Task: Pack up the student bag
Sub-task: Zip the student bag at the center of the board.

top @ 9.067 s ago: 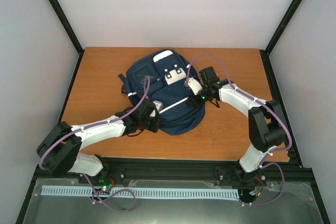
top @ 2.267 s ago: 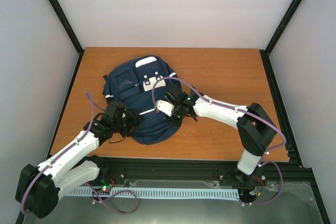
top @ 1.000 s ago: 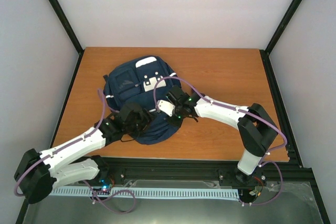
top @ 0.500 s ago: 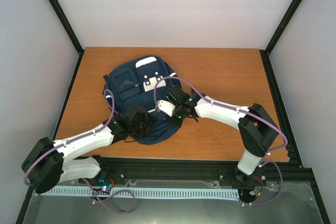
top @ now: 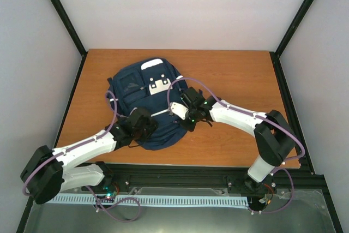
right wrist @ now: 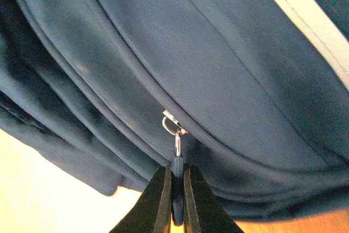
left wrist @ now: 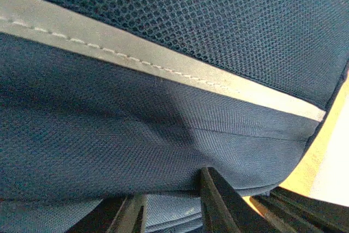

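The student bag (top: 139,88), navy with white patches and a thin white stripe, lies flat on the table's left half. My left gripper (top: 140,125) is at the bag's near edge. In the left wrist view its fingers (left wrist: 212,200) stand partly closed around a fold of the bag's fabric (left wrist: 163,135). My right gripper (top: 184,114) is at the bag's right side. In the right wrist view it (right wrist: 175,189) is shut on the dark zipper pull (right wrist: 177,165), which hangs from a metal slider ring (right wrist: 172,124). No books show.
The wooden table (top: 234,75) has black frame posts along its left and right edges and white walls behind. The black rail with both arm bases runs along the near edge (top: 180,175).
My left gripper has shifted slightly left at the bag's near edge and slid under the fabric. My right gripper has moved left and toward the table's near edge with the zipper pull.
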### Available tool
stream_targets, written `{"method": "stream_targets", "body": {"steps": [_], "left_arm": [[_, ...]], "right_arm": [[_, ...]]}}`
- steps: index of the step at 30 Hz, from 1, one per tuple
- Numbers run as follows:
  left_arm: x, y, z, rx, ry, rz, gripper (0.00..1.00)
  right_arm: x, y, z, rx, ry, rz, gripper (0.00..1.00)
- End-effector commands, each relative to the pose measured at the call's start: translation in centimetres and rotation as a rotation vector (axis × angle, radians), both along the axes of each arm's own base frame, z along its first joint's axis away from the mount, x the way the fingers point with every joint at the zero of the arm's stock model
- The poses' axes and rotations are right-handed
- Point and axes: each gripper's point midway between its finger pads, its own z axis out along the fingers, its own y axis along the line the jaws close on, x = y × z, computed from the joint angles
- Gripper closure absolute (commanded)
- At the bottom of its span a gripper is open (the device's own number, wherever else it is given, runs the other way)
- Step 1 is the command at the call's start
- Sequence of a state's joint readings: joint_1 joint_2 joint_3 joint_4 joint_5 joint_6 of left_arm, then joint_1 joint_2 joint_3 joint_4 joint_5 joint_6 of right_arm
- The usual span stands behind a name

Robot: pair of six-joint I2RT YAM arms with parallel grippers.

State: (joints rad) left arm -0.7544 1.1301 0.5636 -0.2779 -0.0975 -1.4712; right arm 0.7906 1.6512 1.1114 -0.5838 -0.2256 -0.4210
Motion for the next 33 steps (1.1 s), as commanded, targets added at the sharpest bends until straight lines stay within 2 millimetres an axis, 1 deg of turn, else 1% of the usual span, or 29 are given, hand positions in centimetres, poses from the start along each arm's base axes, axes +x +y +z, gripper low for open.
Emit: {"method": "stream_targets", "body": {"steps": [1,4,6,7,12,15,19,24,31,33], "left_arm": [[1.4,4.1,-0.2,0.109,-0.060,0.101,0.74],[1.3,5.1,-0.2,0.125,-0.066,0.114,0.77],[1.2,5.6,-0.1,0.137,-0.069,0.120,0.83],[1.2,5.8,-0.1,0.139,-0.070,0.122,0.85],[0.9,5.9,-0.5,0.141,-0.059,0.112,0.86],[0.8,5.8,-0.9,0.143,-0.050,0.098,0.88],[0.7,5.6,-1.3,0.144,-0.045,0.084,0.93],[0.6,5.6,-1.1,0.146,-0.056,0.067,0.95],[0.4,6.1,-1.1,0.156,-0.067,0.070,0.97],[0.4,5.9,-0.8,0.155,-0.072,0.056,0.96]], "right_arm": [[1.3,-3.1,0.1,-0.025,-0.011,-0.043,0.97],[3.0,-4.5,-0.2,-0.028,-0.016,-0.087,0.97],[4.1,-5.0,-0.3,-0.031,-0.030,-0.107,0.97],[4.7,-5.3,-0.4,-0.035,-0.042,-0.118,0.97],[7.9,-6.1,-0.9,-0.038,-0.075,-0.169,0.97],[9.8,-5.7,-0.7,-0.024,-0.101,-0.191,0.97],[12.1,-4.4,0.0,-0.006,-0.127,-0.204,0.97],[14.2,-3.7,0.4,-0.013,-0.164,-0.214,0.97],[16.0,-3.4,1.1,-0.012,-0.209,-0.244,0.96],[16.0,-3.3,1.4,-0.009,-0.198,-0.250,0.91]]}}
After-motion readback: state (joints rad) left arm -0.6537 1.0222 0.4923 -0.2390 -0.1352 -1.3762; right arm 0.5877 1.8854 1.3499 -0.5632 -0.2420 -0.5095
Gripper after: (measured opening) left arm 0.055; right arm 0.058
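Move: The zipper pull is already pinched in the right hand at the bag's near right corner. Its way runs up the bag's right side, where the end of the reflective stripe lies about 8 cm ahead and 5 cm left, roughly level; the studded patch is some 19 cm ahead, 14 cm left and 2 cm higher. The bag's near seam lies at the left fingertips, about 1 cm ahead, and the stripe's end about 9 cm ahead and 14 cm right of that hand. The zipper pull, still pinched, is drawn by the right hand about 11 cm forward along the bag's right side, past the stripe's end, bowing some 3 cm right at the corner before easing back left, with a slight clockwise turn. Meanwhile the part-open left fingers close on the bag's near seam and draw about 4 cm left and a little forward. ##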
